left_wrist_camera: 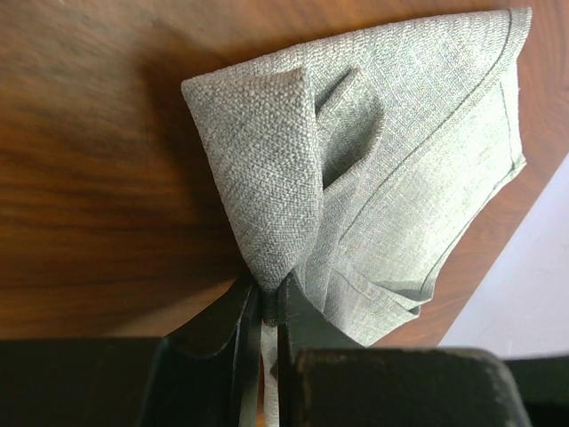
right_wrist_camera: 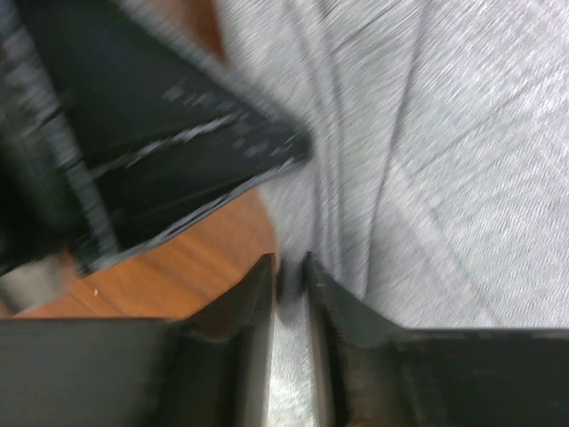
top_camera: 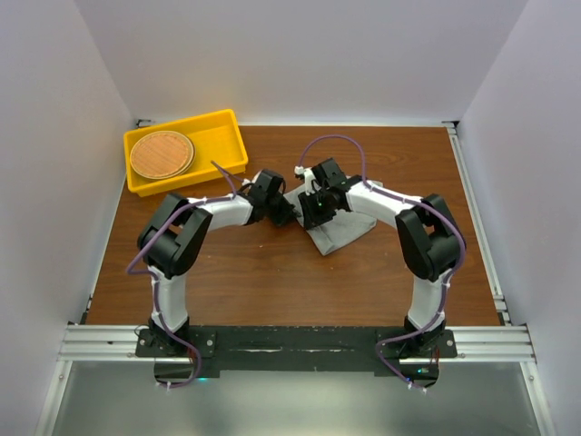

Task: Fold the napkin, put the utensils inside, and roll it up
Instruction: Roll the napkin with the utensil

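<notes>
The grey napkin (top_camera: 345, 232) lies bunched in folds on the brown table, right of centre. My left gripper (top_camera: 289, 215) is at its left edge. In the left wrist view the left gripper (left_wrist_camera: 265, 298) is shut on a gathered corner of the napkin (left_wrist_camera: 400, 178), whose layers fan out beyond the jaws. My right gripper (top_camera: 313, 211) is just beside it over the same edge. In the blurred right wrist view the right gripper (right_wrist_camera: 289, 267) has its jaws a narrow gap apart, with napkin (right_wrist_camera: 462, 178) cloth lying in the gap. The utensils are out of view.
A yellow tray (top_camera: 227, 136) stands at the back left with a round brown woven disc (top_camera: 162, 154) in it. White walls close in the table on three sides. The left arm's black gripper body (right_wrist_camera: 178, 151) fills the upper left of the right wrist view.
</notes>
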`<state>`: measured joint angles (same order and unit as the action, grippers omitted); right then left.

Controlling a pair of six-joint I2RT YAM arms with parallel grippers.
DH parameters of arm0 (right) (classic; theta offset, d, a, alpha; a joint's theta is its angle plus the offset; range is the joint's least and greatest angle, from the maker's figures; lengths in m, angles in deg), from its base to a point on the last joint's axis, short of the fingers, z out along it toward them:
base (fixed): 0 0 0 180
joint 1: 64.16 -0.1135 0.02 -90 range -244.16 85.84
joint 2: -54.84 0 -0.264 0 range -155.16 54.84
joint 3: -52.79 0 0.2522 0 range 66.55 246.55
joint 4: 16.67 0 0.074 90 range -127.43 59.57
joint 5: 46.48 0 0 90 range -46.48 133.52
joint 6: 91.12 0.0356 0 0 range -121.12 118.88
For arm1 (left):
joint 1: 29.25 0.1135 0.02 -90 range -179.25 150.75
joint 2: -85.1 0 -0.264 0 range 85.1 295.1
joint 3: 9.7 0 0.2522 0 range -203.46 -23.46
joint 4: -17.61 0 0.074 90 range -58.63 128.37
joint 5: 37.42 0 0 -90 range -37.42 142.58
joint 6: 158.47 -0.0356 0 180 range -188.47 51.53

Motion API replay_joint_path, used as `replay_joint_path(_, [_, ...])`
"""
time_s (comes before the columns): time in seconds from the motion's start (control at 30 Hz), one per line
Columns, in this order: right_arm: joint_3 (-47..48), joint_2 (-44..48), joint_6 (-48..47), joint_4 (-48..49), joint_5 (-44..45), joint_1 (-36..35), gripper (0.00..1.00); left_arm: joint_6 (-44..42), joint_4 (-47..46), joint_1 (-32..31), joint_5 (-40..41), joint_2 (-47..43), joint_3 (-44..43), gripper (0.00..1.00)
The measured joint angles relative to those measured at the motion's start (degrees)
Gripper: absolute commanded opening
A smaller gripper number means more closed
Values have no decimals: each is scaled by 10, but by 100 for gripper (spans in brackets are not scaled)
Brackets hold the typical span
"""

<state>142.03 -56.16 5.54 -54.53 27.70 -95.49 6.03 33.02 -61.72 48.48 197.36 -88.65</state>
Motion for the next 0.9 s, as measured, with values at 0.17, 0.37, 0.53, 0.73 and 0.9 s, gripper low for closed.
replay_joint_path(0.17, [-19,46,-4,-12,43,-29,42,0,45,-8,10,0,-22,0])
replay_joint_path(0.37, [-19,54,-13,-9,68,-42,51,10,58,-10,14,0,-27,0])
replay_joint_path(0.53, [-22,52,-20,-5,91,-46,59,14,61,-10,13,0,-28,0])
replay_joint_path(0.73, [-35,39,-22,13,104,-52,61,19,63,-10,11,0,-28,0])
replay_joint_path(0.9, [-56,31,-8,39,122,-62,55,32,72,-9,8,-1,-29,0])
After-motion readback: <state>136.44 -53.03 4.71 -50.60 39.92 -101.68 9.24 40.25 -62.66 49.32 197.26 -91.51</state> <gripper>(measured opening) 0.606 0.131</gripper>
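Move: The near part of the rolled napkin edge lies just under the right gripper, about 1 cm back and 1 cm below, between its barely parted tips. The napkin's flat part is centred some 8 cm to the right gripper's right, level ahead and 2 cm below. The left gripper, still pinching the roll farther out, has that near part about 4 cm back, 4 cm to its right and 1 cm below. Keep the left fingers shut on the roll, easing them back barely 1 cm. Open the right fingers wide while lifting that gripper a good 2 cm off the roll and drawing it slightly back; then lower it about 3 cm, so the open fingers come down on either side of the near roll without closing. ##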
